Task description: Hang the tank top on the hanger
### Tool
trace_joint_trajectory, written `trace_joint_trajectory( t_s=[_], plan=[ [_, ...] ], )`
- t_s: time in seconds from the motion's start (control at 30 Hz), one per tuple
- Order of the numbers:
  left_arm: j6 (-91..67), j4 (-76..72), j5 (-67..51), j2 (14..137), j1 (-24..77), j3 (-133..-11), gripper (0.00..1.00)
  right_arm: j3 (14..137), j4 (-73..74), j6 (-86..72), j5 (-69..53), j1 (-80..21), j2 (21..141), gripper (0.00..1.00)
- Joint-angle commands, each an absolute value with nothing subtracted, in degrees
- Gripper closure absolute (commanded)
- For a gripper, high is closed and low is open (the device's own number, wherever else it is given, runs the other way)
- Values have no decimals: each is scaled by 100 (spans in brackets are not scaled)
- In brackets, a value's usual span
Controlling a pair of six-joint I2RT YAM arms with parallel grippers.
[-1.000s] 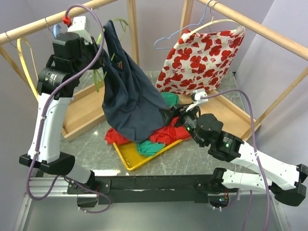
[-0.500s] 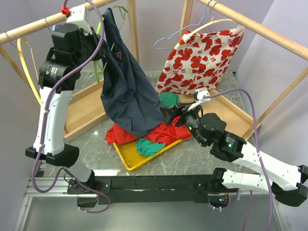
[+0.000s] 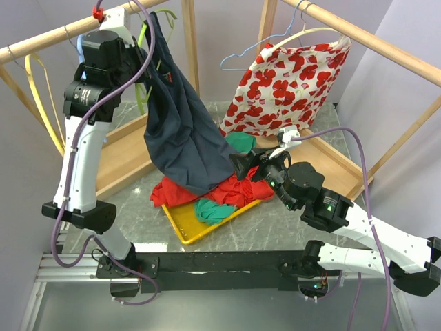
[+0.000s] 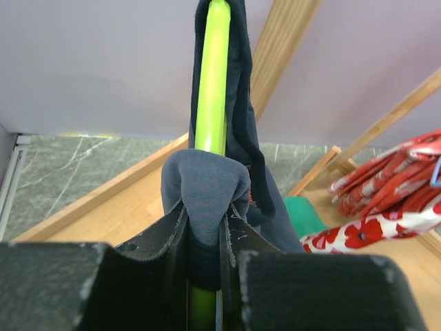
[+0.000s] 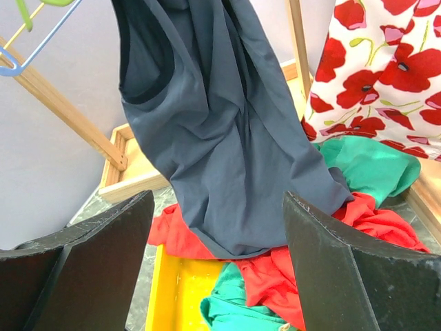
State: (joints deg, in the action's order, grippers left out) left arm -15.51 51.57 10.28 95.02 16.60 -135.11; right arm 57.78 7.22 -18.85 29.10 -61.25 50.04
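The navy tank top (image 3: 182, 131) hangs from high at the back left, and its hem trails onto the clothes pile. My left gripper (image 3: 141, 72) is raised near the wooden rail (image 3: 48, 38). In the left wrist view this gripper (image 4: 207, 221) is shut on a fold of the tank top (image 4: 207, 186) that wraps the lime-green hanger (image 4: 210, 83). One strap runs up along the hanger bar. The hanger (image 3: 144, 33) shows only in part behind the arm. My right gripper (image 3: 241, 164) stands open just short of the tank top's hem (image 5: 227, 152), with nothing between its fingers.
A yellow tray (image 3: 182, 227) holds a red garment (image 3: 241, 189) and a green one (image 3: 213, 210). A white cloth with red flowers (image 3: 293, 83) hangs at the back right beside a blue hanger (image 3: 241, 58). A yellow hanger (image 3: 41, 96) hangs at the left. A wooden tray (image 3: 120, 155) lies below.
My left arm has moved a little sideways, keeping the tank top and hanger at about the same height. The right gripper has stayed still and open.
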Motion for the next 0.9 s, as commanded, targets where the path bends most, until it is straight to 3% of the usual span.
trace_joint_trajectory(
  t_s=[0.0,0.33,0.47,0.57,0.6,0.63,0.77,0.8,0.87],
  plan=[
    [-1468,4236,1029,9589,1538,-13860,99,6003,562,-1942,2883,-6126,4983,18],
    [-1591,4122,747,9668,1424,-13536,99,6012,571,-1995,2839,-6126,5018,17],
    [-1626,4087,616,9598,1424,-13403,92,5994,571,-2030,2804,-6126,5036,17],
    [-1635,4034,571,9458,1424,-13281,76,5977,554,-2039,2777,-6135,5062,17],
    [-1626,3982,554,9414,1424,-13176,61,5977,554,-2039,2760,-6126,5062,17],
    [-1626,3955,571,9352,1424,-13131,52,5977,580,-2039,2751,-6126,5080,17],
    [-1591,3850,510,9045,1424,-12947,33,5942,563,-2039,2733,-6135,5080,17],
    [-1582,3824,449,8974,1424,-12868,23,5915,554,-2039,2725,-6126,5080,17],
    [-1538,3718,466,8782,1424,-12771,14,5889,554,-2048,2716,-6135,5063,17]
  ],
)
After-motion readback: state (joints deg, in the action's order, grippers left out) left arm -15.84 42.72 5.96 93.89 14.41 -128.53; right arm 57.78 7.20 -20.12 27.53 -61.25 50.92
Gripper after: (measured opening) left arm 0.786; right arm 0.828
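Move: The left hand grips the near end of the green hanger, tank top already on it. The stretch of wooden rail for its hook lies about 9 cm ahead and 12 cm above, straight in line. The blue hanger hangs some 12 cm to this hand's left, about level in reach and height. From the idle right hand, that rail spot is roughly 28 cm ahead, 25 cm left and 24 cm up. The left hand eases the hanger 3 cm forward and down, opens to release it, then backs off upward. ##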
